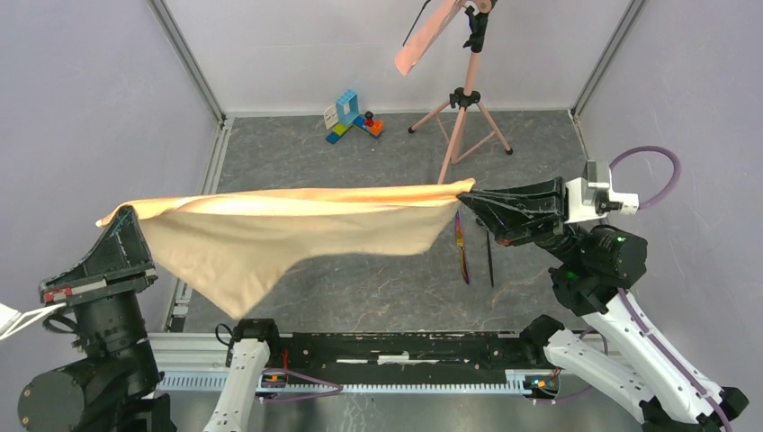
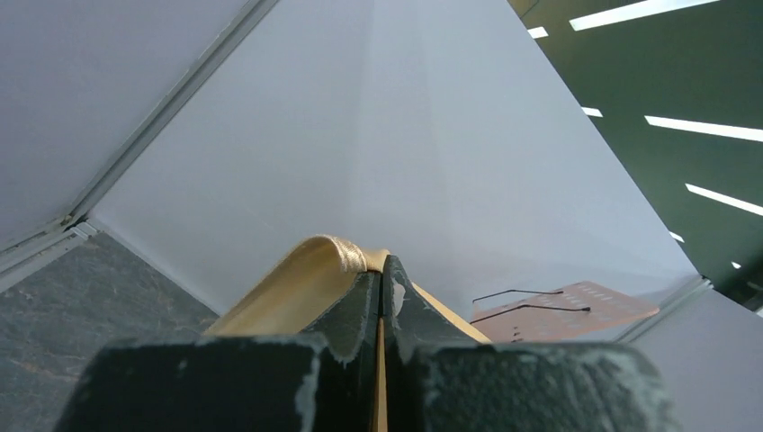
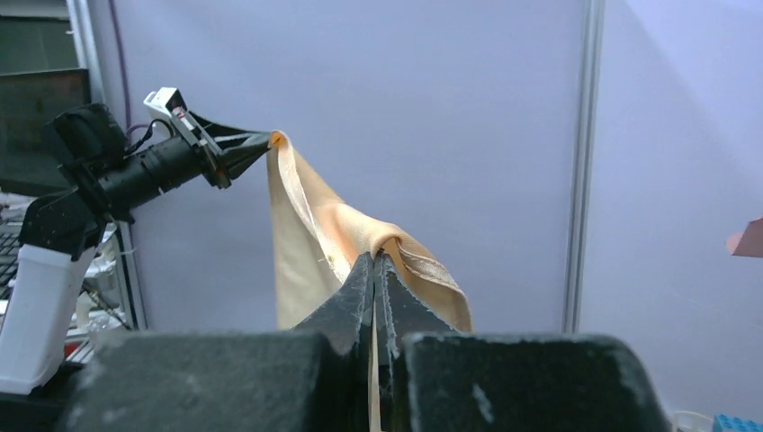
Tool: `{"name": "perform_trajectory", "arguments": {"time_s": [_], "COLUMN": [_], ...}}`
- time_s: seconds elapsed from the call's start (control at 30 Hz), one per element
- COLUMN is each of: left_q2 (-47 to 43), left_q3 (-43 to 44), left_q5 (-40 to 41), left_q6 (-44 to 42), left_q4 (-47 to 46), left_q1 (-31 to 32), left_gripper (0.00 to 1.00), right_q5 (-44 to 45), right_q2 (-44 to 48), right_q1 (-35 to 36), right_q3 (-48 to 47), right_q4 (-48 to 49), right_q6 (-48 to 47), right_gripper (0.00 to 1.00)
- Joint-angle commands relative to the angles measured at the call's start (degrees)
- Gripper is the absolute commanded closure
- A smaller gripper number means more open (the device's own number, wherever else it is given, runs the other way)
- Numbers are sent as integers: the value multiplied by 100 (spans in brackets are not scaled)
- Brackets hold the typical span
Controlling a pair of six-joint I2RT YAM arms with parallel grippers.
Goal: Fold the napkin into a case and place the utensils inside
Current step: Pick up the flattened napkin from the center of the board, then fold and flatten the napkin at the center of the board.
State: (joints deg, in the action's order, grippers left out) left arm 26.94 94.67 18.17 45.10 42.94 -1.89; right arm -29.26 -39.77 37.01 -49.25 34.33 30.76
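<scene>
The peach-tan napkin (image 1: 270,229) hangs spread in the air between the two arms, its lower part drooping to a point at the lower left. My left gripper (image 1: 119,214) is shut on the napkin's left corner (image 2: 337,256). My right gripper (image 1: 468,193) is shut on the right corner (image 3: 396,252). In the right wrist view the cloth stretches away to the left arm (image 3: 135,171). Two utensils lie on the table under the right gripper: an iridescent purple-gold piece (image 1: 462,247) and a thin black piece (image 1: 489,258). No folded case shows.
A pink tripod (image 1: 462,121) with a salmon-pink strip (image 1: 423,40) stands at the back right. A cluster of coloured toy blocks (image 1: 351,117) sits at the back centre. Grey walls close in the left, back and right sides.
</scene>
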Motion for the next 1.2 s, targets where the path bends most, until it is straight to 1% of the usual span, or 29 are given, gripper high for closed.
{"name": "perform_trajectory", "arguments": {"time_s": [0.0, 0.07, 0.13, 0.17, 0.23, 0.3, 0.37, 0.47, 0.6, 0.67, 0.77, 0.83, 0.9, 1.0, 1.07, 1.17], "left_q2": [261, 407, 551, 625, 934, 1295, 1765, 2713, 4111, 4815, 5786, 6331, 6696, 6981, 7127, 7275], "left_q3": [-498, -906, -1494, -1836, -2256, -2703, -3052, -3477, -3390, -3124, -2614, -2419, -2237, -2112, -2029, -1846], "left_q5": [425, 379, 267, 274, 448, 757, 1069, 1047, 197, -256, -957, -1653, -2238, -2717, -2853, -2966], "left_q6": [-386, -347, -367, -375, -350, -315, -324, -630, -678, -610, -539, -529, -488, -401, -384, -462], "left_q4": [-636, -789, -1157, -1307, -1404, -1544, -1762, -2648, -3386, -3458, -3396, -3608, -3662, -3691, -3560, -3120], "left_q1": [-16, -14, -18, -16, -13, -13, -27, -82, -421, -587, -832, -996, -1118, -1228, -1285, -1396], "left_gripper": [98, 98, 98, 98, 98, 98, 98, 98, 98, 98, 98, 98, 98, 98, 98, 98], "right_q5": [597, 1174, 1715, 2009, 2625, 2959, 3202, 3477, 3392, 3347, 3026, 2937, 2826, 2600, 2499, 2253], "right_q2": [-509, -854, -1253, -1520, -2082, -2686, -3288, -4268, -5435, -5953, -6589, -6858, -7025, -7151, -7180, -7090], "right_q1": [1, 5, 1, 7, -2, -29, -41, -127, -378, -491, -641, -699, -742, -789, -794, -798], "right_q3": [185, 94, 138, 167, 54, -49, -127, -535, -1277, -1643, -2142, -2407, -2547, -2615, -2654, -2542], "right_q4": [358, -133, -348, -473, -937, -1026, -866, -824, -821, -841, -785, -803, -789, -692, -705, -721], "right_q6": [318, 308, 292, 299, 281, 210, 106, -184, -399, -481, -542, -604, -659, -636, -650, -605], "right_gripper": [100, 100, 100, 100, 100, 100, 100, 100, 100, 100, 100, 100, 100, 100, 100, 100]}}
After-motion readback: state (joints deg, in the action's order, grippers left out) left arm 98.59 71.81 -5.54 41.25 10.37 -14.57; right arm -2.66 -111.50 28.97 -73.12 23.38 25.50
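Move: Below and ahead of both raised hands, which already pinch two corners of the napkin, the empty board area for it centres some 34 cm ahead, 18 cm right and 56 cm below the left hand. The toy blocks lie about 60 cm ahead and 23 cm right of that hand. From the right hand, the area's centre is about 28 cm ahead, 30 cm left and 50 cm down; at table depth, the tripod's near foot is 27 cm straight ahead, the colourful knife 16 cm ahead and 6 cm right. Swinging the stretched napkin out and down over the board, both arms travel forward and down together towards the toy blocks, about 40 cm each way, with the right hand also drifting left. The fingers tip down some 50 to 60 degrees, the right hand turning clockwise too. Both grippers stay shut on their corners and slow near the end. ##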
